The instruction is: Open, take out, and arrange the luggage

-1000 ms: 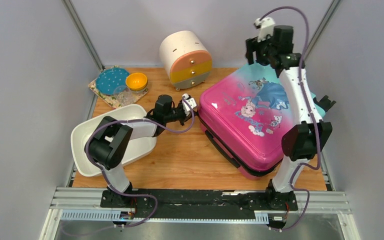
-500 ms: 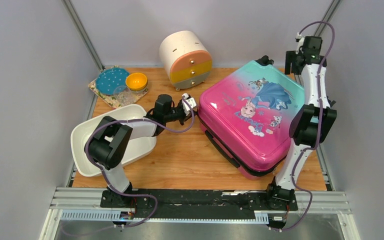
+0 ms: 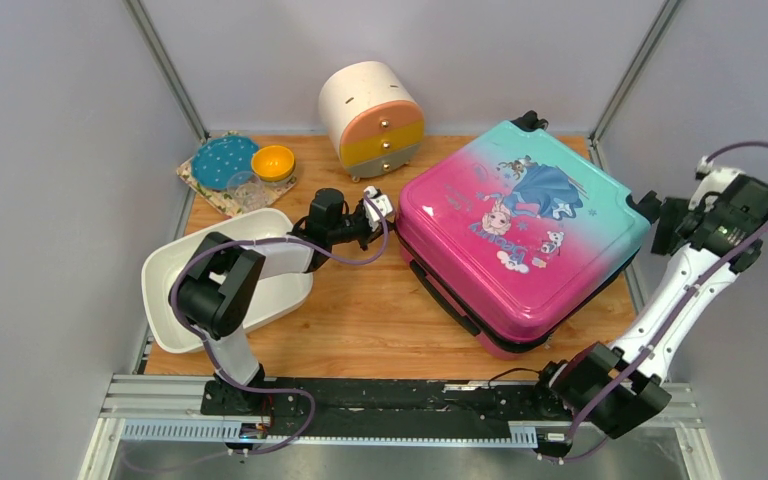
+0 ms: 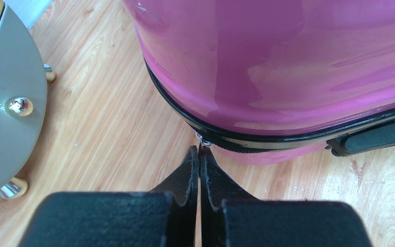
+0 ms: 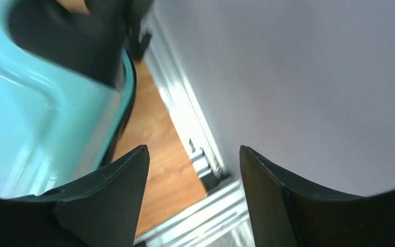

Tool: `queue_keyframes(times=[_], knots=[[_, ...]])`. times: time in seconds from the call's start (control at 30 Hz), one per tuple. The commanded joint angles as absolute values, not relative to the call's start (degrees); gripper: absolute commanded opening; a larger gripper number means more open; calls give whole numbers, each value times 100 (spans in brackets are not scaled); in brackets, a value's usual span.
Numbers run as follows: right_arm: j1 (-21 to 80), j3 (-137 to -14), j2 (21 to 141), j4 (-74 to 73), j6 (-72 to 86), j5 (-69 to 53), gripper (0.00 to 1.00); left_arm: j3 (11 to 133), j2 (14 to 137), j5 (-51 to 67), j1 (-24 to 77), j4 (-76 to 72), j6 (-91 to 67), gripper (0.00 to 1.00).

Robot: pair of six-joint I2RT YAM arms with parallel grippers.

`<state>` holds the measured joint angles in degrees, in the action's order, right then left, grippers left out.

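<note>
The luggage, a pink-to-teal hard-shell suitcase with a princess print, lies flat and closed on the right half of the wooden table. My left gripper reaches to its left edge. In the left wrist view the left gripper is shut, its tips pinched on the small metal zipper pull at the black zip line of the pink shell. My right gripper hangs off the suitcase's right corner. In its own view the right gripper is open and holds nothing, the teal shell to its left.
A round cream drawer cabinet stands at the back, close to the left gripper. A white basin lies under the left arm. A mat at the back left carries a teal plate, an orange bowl and a clear glass. Grey walls close in both sides.
The right arm swung from above the suitcase's far end out to the right and down beside its right corner. The left arm and the suitcase stayed still.
</note>
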<state>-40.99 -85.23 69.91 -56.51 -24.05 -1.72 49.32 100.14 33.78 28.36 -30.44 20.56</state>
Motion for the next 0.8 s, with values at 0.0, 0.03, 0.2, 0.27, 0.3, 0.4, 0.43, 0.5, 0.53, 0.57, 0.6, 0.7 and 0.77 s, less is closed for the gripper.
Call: queue_keyframes(times=[0.0, 0.03, 0.2, 0.27, 0.3, 0.4, 0.43, 0.5, 0.53, 0.57, 0.6, 0.7, 0.77], knots=[[-4509, -7270, 7146, -6293, -3050, -632, 69, 5132, 9940, 3322, 2769, -3472, 2188, 0], [-4509, -7164, 7119, -6241, -3032, -737, 68, 5133, 9940, 3322, 2769, -3480, 2223, 0], [-4176, -7101, 7645, -5539, -2646, -1037, 66, 5063, 9949, 3383, 2769, -3594, 2347, 0], [-4131, -7294, 8127, -5458, -2549, -1281, 65, 5001, 9923, 3471, 2769, -3665, 2347, 0], [-4113, -7391, 8278, -5301, -2497, -1344, 65, 4940, 9888, 3559, 2777, -3743, 2347, 0], [-3929, -7874, 8849, -5047, -2408, -1608, 66, 4869, 9818, 3682, 2830, -3735, 2495, 0], [-3781, -8145, 9086, -4993, -2382, -1626, 66, 4852, 9791, 3726, 2856, -3735, 2548, 0], [-3631, -8410, 9289, -4800, -2277, -1600, 67, 4825, 9747, 3814, 2926, -3735, 2628, 0], [-3499, -8576, 9481, -4755, -2233, -1617, 67, 4816, 9738, 3823, 2953, -3735, 2619, 0], [-3428, -8891, 9579, -4737, -2189, -1591, 67, 4834, 9738, 3832, 2979, -3727, 2610, 0], [-3358, -9069, 9676, -4729, -2084, -1539, 68, 4843, 9747, 3867, 3032, -3727, 2610, 0], [-3199, -9605, 10001, -4571, -1882, -1512, 69, 4860, 9765, 3893, 3163, -3805, 2619, 0], [-3103, -9869, 10256, -4518, -1802, -1433, 69, 4852, 9791, 3885, 3234, -3876, 2663, 0]])
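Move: The suitcase's right wheel corner lies about 9 cm ahead of the right hand, 2 cm to its left and 12 cm lower. The case's middle is roughly 27 cm left of this hand, about 1 cm ahead and 19 cm lower. From the left hand, that wheel corner is some 47 cm right, 4 cm farther out and 5 cm higher; the drawer cabinet stands about 19 cm ahead and 2 cm left, level in height. The suitcase's wheel corner is what the right hand comes round to: the hand drops about 13 cm while drawing slightly back, then swings forward some 17 cm, staying low. Its open fingers end close beside the wheel, bearing on that corner to push it forward and left. The left hand stays nearly put, shut fingertips still at the rim of the opposite, left-hand corner. ##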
